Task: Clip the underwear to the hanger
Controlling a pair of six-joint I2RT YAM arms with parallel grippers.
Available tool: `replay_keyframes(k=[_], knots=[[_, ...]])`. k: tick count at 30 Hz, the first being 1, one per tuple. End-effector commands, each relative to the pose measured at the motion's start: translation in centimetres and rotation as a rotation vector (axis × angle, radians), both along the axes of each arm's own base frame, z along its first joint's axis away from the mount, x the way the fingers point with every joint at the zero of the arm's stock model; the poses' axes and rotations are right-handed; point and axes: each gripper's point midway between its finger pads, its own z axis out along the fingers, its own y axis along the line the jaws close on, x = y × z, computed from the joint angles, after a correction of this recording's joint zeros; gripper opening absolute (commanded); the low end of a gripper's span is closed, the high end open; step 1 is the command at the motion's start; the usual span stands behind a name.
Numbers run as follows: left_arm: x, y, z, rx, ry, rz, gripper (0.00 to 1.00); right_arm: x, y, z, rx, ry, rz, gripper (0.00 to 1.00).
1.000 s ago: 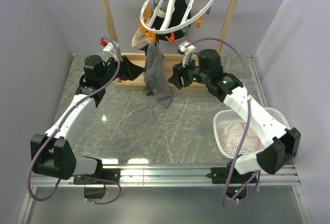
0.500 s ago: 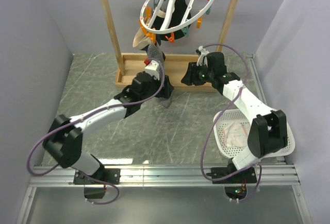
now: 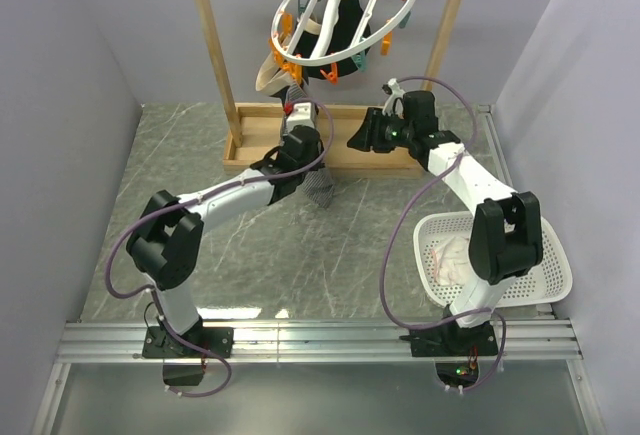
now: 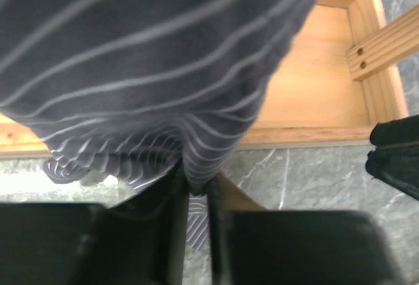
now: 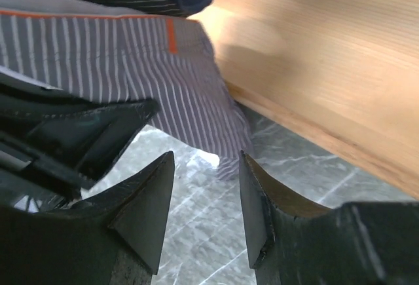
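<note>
The underwear (image 3: 318, 183), grey with fine stripes, hangs from the white ring hanger (image 3: 326, 30) down to the table in front of the wooden frame. My left gripper (image 3: 305, 155) is shut on a fold of its lower part; the wrist view shows the striped underwear (image 4: 144, 62) pinched between the gripper's (image 4: 195, 190) narrow jaws. My right gripper (image 3: 357, 142) hovers just right of the garment, open with nothing between its fingers. In the right wrist view the gripper (image 5: 206, 187) faces the underwear's hem (image 5: 131, 62) over the marble.
The wooden frame (image 3: 215, 65) and its base tray (image 4: 314, 95) stand right behind both grippers. A dark garment (image 3: 350, 35) hangs inside the hanger. A white basket (image 3: 540, 265) holding a pinkish cloth (image 3: 455, 255) sits at the right front.
My left arm swung in from the left to the hanging underwear and its jaws closed on the fabric. The right gripper shifted back toward the frame's base, staying open.
</note>
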Motion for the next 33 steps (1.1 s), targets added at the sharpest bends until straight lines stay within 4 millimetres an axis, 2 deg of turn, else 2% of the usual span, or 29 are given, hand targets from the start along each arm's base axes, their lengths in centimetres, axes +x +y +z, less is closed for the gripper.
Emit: replay_keyframes(k=[1,3,4,5,6,7,8,11,13,14,16,17,19,20,22,27,33], knots=[[-0.6,0.4,3.7,-0.028,-0.095,-0.063,0.12,1.1,1.1,2.8,0.073,-0.068,0.055,0.51],[-2.0,-0.7,4.2,-0.02,-0.115,-0.21,0.0,1.2,1.5,2.5,0.091,-0.062,0.088,0.52],[-2.9,-0.7,5.1,-0.038,-0.149,-0.26,0.0,1.2,1.7,2.4,0.102,-0.058,0.109,0.52],[-4.4,-1.7,5.5,-0.069,-0.156,-0.378,0.0,0.8,2.2,2.7,0.125,-0.05,0.148,0.52],[-4.5,-0.9,6.0,-0.064,-0.187,-0.42,0.0,0.8,2.4,2.2,0.14,-0.031,0.17,0.53],[-5.6,-0.2,6.4,-0.081,-0.208,-0.468,0.0,0.7,2.6,2.3,0.158,-0.024,0.185,0.54],[-6.7,-0.7,6.9,-0.111,-0.224,-0.559,0.0,0.8,2.6,2.5,0.194,-0.012,0.183,0.58],[-6.5,1.8,6.7,-0.129,-0.186,-0.621,0.0,0.1,3.2,2.9,0.28,0.018,0.221,0.67],[-6.6,2.4,6.6,-0.159,-0.168,-0.641,0.0,-0.6,3.5,2.4,0.323,0.054,0.237,0.71],[-6.3,3.1,6.8,-0.171,-0.181,-0.644,0.0,-0.6,3.8,2.9,0.367,0.06,0.234,0.74],[-7.3,2.7,7.4,-0.206,-0.189,-0.723,0.0,-1.2,4.2,2.2,0.454,0.168,0.23,0.77],[-7.5,2.7,7.7,-0.216,-0.198,-0.745,0.0,-1.0,4.5,3.0,0.494,0.131,0.249,0.77],[-8.7,2.2,8.5,-0.269,-0.218,-0.824,0.0,-1.0,4.9,2.4,0.564,0.181,0.252,0.78],[-9.0,2.1,8.8,-0.283,-0.221,-0.84,0.0,-1.0,5.0,2.9,0.628,0.198,0.245,0.8],[-9.9,1.8,9.6,-0.319,-0.237,-0.89,0.0,-0.9,5.4,1.8,0.692,0.283,0.223,0.8],[-11.4,1.6,11.6,-0.35,-0.297,-0.963,0.0,-0.5,6.0,0.5,0.747,0.321,0.206,0.8],[-12.3,1.4,13.1,-0.347,-0.341,-1.024,0.0,-2.3,7.9,0.2,0.79,0.398,0.263,0.8]])
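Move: A loose fold of the hanging striped underwear lies right at the left fingertips, between pads that are not yet shut. From the right hand this fold is about 7 cm to the left, level with it fore and aft and about 1 cm lower. The orange clips that hold the underwear's top are about 16 cm above the left hand and 5 cm to its left, neither ahead nor back. The wooden tray's middle is about 10 cm ahead of the left hand and 18 cm below. The underwear's fold is pinched as the left fingers finish shutting on it, then drawn some 11 cm back and 9 cm up. The left wrist swings about 50 degrees clockwise meanwhile. The half-open right hand goes some 6 cm left towards the cloth and finally about 3 cm lower, opening wide, rolling its left side up some 40 degrees and tipping down. ##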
